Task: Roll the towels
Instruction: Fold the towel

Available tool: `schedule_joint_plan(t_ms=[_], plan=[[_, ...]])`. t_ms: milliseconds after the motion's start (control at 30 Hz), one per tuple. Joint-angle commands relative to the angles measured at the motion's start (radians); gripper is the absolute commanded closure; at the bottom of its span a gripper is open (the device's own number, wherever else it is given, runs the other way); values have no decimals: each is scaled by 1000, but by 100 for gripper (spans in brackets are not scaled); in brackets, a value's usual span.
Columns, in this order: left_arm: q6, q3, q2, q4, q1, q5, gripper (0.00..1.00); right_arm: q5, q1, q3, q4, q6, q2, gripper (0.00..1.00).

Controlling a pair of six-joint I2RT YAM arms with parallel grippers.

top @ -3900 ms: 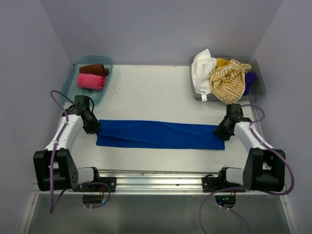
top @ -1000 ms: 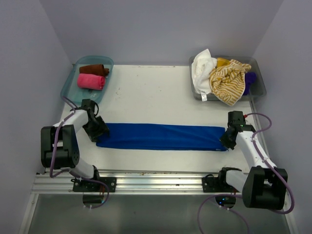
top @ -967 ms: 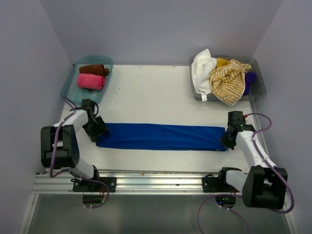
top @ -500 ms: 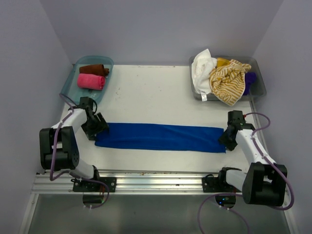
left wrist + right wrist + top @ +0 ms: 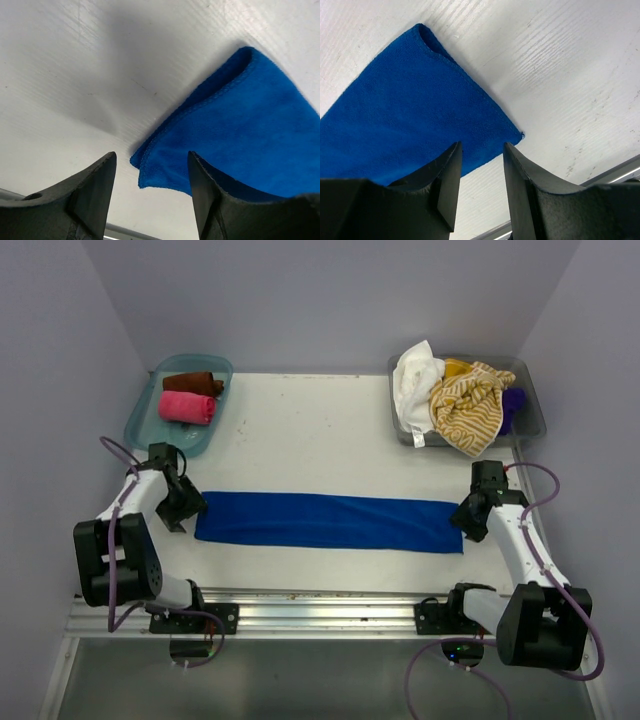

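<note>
A royal blue towel (image 5: 330, 521) lies flat as a long folded strip across the table. Its left end (image 5: 240, 130) shows in the left wrist view, its right end (image 5: 415, 105) in the right wrist view. My left gripper (image 5: 180, 510) hangs open just off the strip's left end, nothing between its fingers (image 5: 92, 200). At the strip's right end my right gripper (image 5: 468, 523) is open too, its fingers (image 5: 442, 185) above the near corner and holding nothing. Pink (image 5: 187, 407) and brown (image 5: 193, 384) towels lie rolled in the left bin. White (image 5: 415, 375), yellow-striped (image 5: 468, 405) and purple (image 5: 512, 405) towels are heaped in the right bin.
A teal bin (image 5: 142, 420) stands at the back left of the table and a grey bin (image 5: 530, 420) at the back right. A metal rail (image 5: 320, 602) runs along the near edge between the arm bases.
My right gripper has opened and let go of the towel's right end. My left gripper has drawn back to the left, off the towel's left end. The strip lies flat.
</note>
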Motion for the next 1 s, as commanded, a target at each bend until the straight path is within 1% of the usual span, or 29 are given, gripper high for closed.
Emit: schedule_joint_plan(t_ms=[0,67,133,267,333,367,400,467,567,600,667,700,733,800,867,967], plan=[[-27,-18,32,32,17,41,38,-5,-5,27,0,-24,-7,57],[-35,-42,49,62,17,49,42,-7,-3,20,5,-24,-9,57],[-33,-60,84,88,17,61,48,-17,-4,14,12,-24,-5,57],[-48,-113,122,137,17,92,52,-28,-3,7,20,-21,-2,57],[-53,-107,138,149,18,92,60,-27,-4,7,22,-21,-2,57],[-53,-101,139,152,17,93,66,-28,-3,8,20,-21,-2,57],[-52,-93,139,151,17,92,81,-28,-3,11,19,-23,-1,57],[-38,-65,118,148,18,93,100,-30,-3,14,16,-26,-5,57],[-32,-3,64,103,17,-3,100,-51,-3,19,25,-46,-7,57],[-33,14,47,71,17,-79,100,-74,-4,20,35,-52,-4,57],[-22,68,-3,56,18,-155,100,-100,-3,25,43,-69,11,57],[-16,82,-22,53,17,-167,100,-117,-3,25,45,-73,17,58],[-9,108,-64,56,17,-173,100,-135,-3,22,51,-81,22,57],[-4,111,-130,92,18,-137,100,-177,-3,8,71,-87,37,57],[8,110,-166,124,17,-71,100,-197,-1,0,86,-89,53,57],[25,143,-207,141,15,-10,100,-246,8,-9,115,-99,65,57]])
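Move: Just under the open left hand lies the blue towel's left end: the pinching spot by its near corner is about 1 cm back, 2 cm right and 3 cm down, its far corner about 8 cm ahead and 2 cm right, and the tray of rolled towels some 26 cm ahead, 2 cm left. From the right hand, the towel's right end is about 2 cm ahead, 2 cm left and 4 cm below, with the grey bin some 27 cm straight ahead. Dipping about 3 cm, slightly back and to the right, the left hand shuts its fingers on the towel's left end near the near corner, then lifts it about 10 cm while carrying it forward and somewhat left towards the tray, fingertips swinging forward some 20 degrees. The right hand, open and holding nothing, stays put at first, then drifts about 2 cm left and slightly forward. ##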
